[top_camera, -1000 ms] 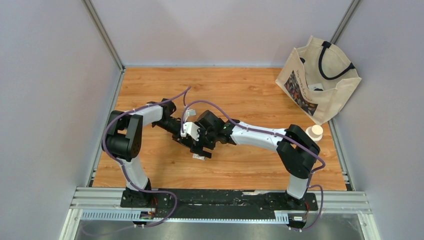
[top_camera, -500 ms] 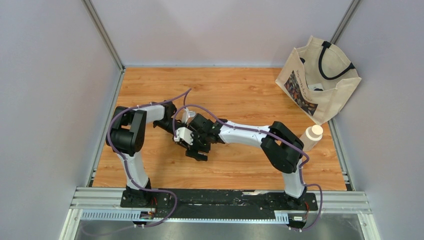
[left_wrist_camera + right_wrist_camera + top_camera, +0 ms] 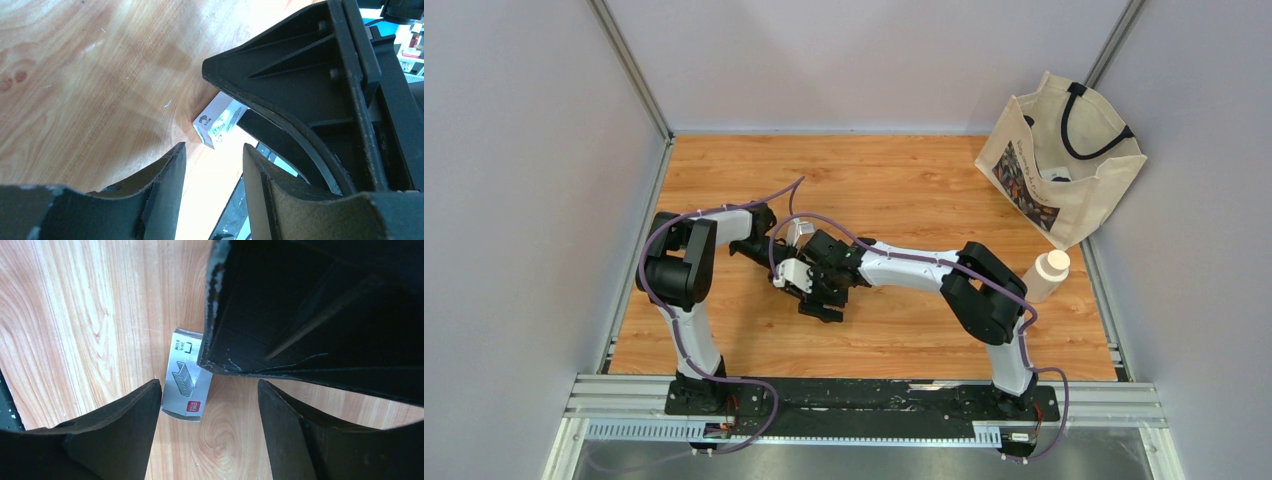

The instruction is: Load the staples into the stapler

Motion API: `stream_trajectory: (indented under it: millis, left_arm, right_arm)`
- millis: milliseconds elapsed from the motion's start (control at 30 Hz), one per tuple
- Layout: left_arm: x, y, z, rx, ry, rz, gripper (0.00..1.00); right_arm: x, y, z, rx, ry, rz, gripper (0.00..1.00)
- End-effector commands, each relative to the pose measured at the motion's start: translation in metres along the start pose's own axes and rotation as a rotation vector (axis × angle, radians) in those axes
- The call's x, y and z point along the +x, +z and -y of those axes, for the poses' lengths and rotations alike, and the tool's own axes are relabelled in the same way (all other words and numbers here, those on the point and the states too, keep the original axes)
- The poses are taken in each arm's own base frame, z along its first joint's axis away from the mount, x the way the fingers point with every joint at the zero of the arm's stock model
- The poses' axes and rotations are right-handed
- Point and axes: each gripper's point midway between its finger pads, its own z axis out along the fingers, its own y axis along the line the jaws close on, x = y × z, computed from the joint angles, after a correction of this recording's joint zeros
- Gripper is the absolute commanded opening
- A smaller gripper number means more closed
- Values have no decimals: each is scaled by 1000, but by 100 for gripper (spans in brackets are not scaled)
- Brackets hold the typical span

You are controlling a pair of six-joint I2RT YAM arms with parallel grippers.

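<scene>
No loose staples show; only their small grey-white box [image 3: 184, 374] lies flat on the wooden table, printed with a staple picture and a red label. My right gripper [image 3: 209, 385] hangs open just over it, its left finger [image 3: 125, 425] beside the box's edge. My left gripper [image 3: 214, 150] is open too, with bare table between its fingers and the box [image 3: 217, 122] just ahead. In the top view both grippers [image 3: 796, 288] [image 3: 821, 308] crowd together mid-table and cover the box. A black body [image 3: 310, 315] fills the right wrist view's upper right. I cannot tell the stapler apart from the black fingers.
A cream tote bag [image 3: 1064, 160] leans in the far right corner. A white bottle [image 3: 1046, 272] stands at the right edge beside the right arm's elbow. Grey walls close in the table on three sides; a metal rail [image 3: 864, 410] runs along the near edge.
The right arm has dropped lower, uncovering the bottle behind its elbow. Its jaws have narrowed somewhat. The box, seen from above a second ago, is now covered.
</scene>
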Motion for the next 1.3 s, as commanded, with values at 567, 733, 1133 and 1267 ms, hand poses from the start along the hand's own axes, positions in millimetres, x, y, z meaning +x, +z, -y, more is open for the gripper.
stream_trajectory:
  millis: [567,733,1133,1267]
  left_arm:
    - [-11,0,5,42,-2,17,54]
    - [-12,0,7,51,-2,20,54]
    - [-14,3,7,73,-25,21,54]
    - [-11,4,6,78,-35,14,54]
  right_arm:
    - [-13,6,6,50,-37,13,56]
    - [-13,4,7,64,-35,20,52]
    - [-18,-4,23,155,28,58,47]
    - [-17,-4,24,162,33,62,47]
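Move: The staple box lies on the table between the right gripper's open fingers, its middle about 1 cm back towards the base and 1 cm left of the hand point, some 2 cm below. The white stapler, mostly hidden under the right wrist, is roughly 8 cm ahead of the right hand and 7 cm to its right. From the left gripper the box lies about 5 cm to the right, 2 cm back and 3 cm lower. Keep the left gripper half open and almost still above the box's left end while you close the right gripper from about three quarters open to half. Ease the right hand back and down by under 1 cm first, then sweep it forward about 2 cm, low over the table, with its near finger pushing the box along. ##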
